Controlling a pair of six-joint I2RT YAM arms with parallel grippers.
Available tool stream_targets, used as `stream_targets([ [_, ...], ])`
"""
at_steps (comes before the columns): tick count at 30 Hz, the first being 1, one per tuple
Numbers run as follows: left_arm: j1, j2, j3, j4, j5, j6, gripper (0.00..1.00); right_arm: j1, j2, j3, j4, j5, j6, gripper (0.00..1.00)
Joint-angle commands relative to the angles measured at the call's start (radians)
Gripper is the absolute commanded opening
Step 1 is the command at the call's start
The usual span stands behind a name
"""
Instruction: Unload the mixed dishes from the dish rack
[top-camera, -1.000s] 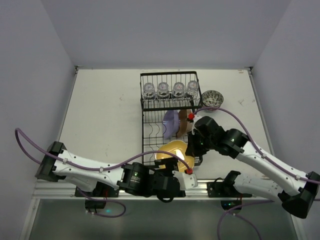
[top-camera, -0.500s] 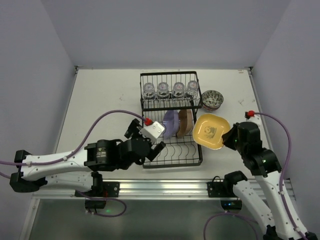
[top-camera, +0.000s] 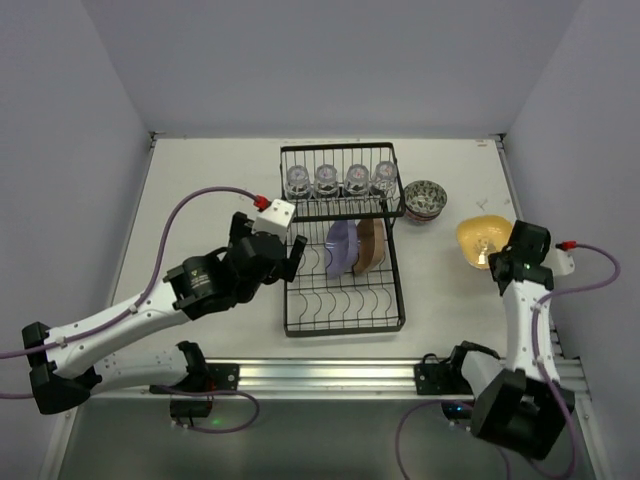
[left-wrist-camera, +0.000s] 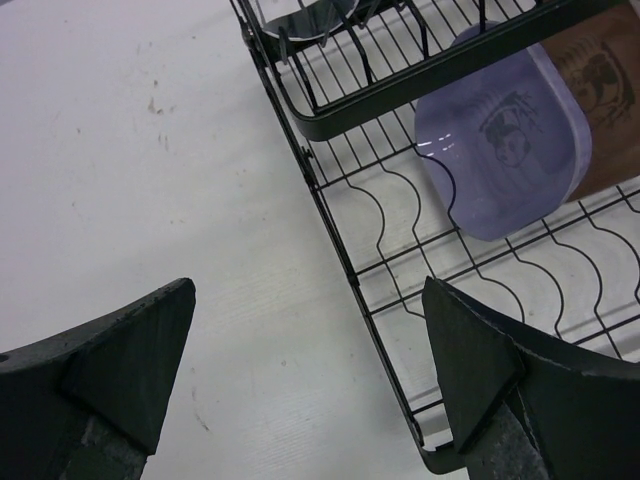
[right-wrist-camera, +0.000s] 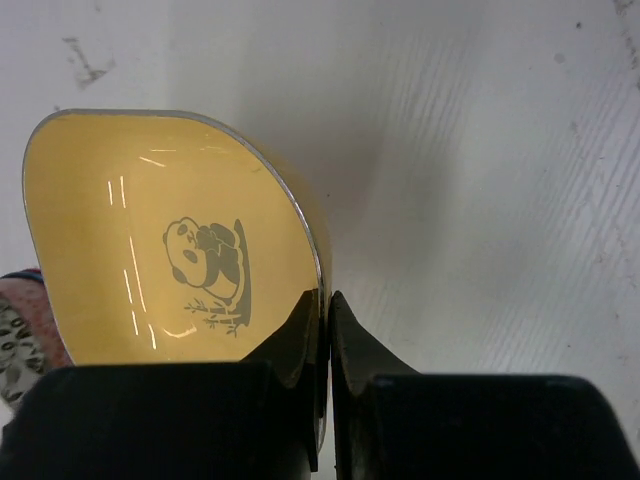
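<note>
The black wire dish rack (top-camera: 345, 329) stands mid-table, with several clear glass cups (top-camera: 341, 180) on its upper shelf. A purple plate (top-camera: 341, 248) and a tan plate (top-camera: 369, 244) stand upright in its lower tray. My right gripper (top-camera: 503, 257) is shut on the rim of the yellow panda plate (top-camera: 480, 238), tilted low over the table right of the rack. In the right wrist view the fingers pinch that plate (right-wrist-camera: 170, 240) at its edge. My left gripper (top-camera: 283, 256) stands open beside the rack's left side (left-wrist-camera: 340, 230), facing the purple plate (left-wrist-camera: 505, 140), holding nothing.
A patterned bowl (top-camera: 425, 198) sits on the table just right of the rack's upper shelf, and a reddish patterned edge (right-wrist-camera: 18, 325) shows at the left of the right wrist view. Purple cables loop off both arms. Walls close in left, right and back.
The right arm has carried the yellow plate from the rack's front out to the right side of the table. The left arm swung from the front to the rack's left side.
</note>
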Motion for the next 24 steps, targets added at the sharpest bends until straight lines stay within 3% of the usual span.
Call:
stream_targets([
  [1,0.008,-0.020,0.000,0.047,0.039,-0.020,1.00,-0.015,0.151,-0.021,0.213,-0.013,0.105,0.00],
  [5,0.010,-0.037,-0.003,0.047,0.055,-0.017,1.00,-0.018,0.358,0.039,0.270,-0.013,0.059,0.00],
  [16,0.010,-0.014,-0.006,0.107,0.156,-0.033,1.00,-0.039,0.501,0.046,0.212,-0.027,0.203,0.00],
  [21,0.010,0.017,-0.009,0.142,0.200,-0.053,1.00,-0.039,0.511,0.045,0.188,-0.040,0.220,0.21],
  [22,0.010,0.021,-0.009,0.155,0.207,-0.058,1.00,-0.038,0.503,0.042,0.187,-0.043,0.225,0.27],
  [23,0.010,0.026,-0.011,0.161,0.213,-0.066,1.00,-0.039,0.497,0.039,0.188,-0.050,0.223,0.40],
  [24,0.010,0.038,-0.012,0.165,0.234,-0.070,1.00,-0.039,0.488,0.037,0.187,-0.054,0.220,0.42],
])
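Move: The yellow dish, already pinched by its rim in the right gripper, is bound for a bare table spot about 9 cm ahead of that hand, 4 cm left and 11 cm down. The stacked bowls stand some 22 cm ahead and 17 cm left of it. For the open left hand, the purple dish is roughly level ahead, 18 cm right and 15 cm below; the brown dish stands 8 cm farther right. Lower the right gripper about 10 cm with the yellow dish, easing some 4 cm forward and tilting the wrist slightly, until the dish reaches the table; then hold there and open the fingers part-way around its rim. Meanwhile bring the wide-open left gripper about 4 cm right, over the rack towards the purple dish. ##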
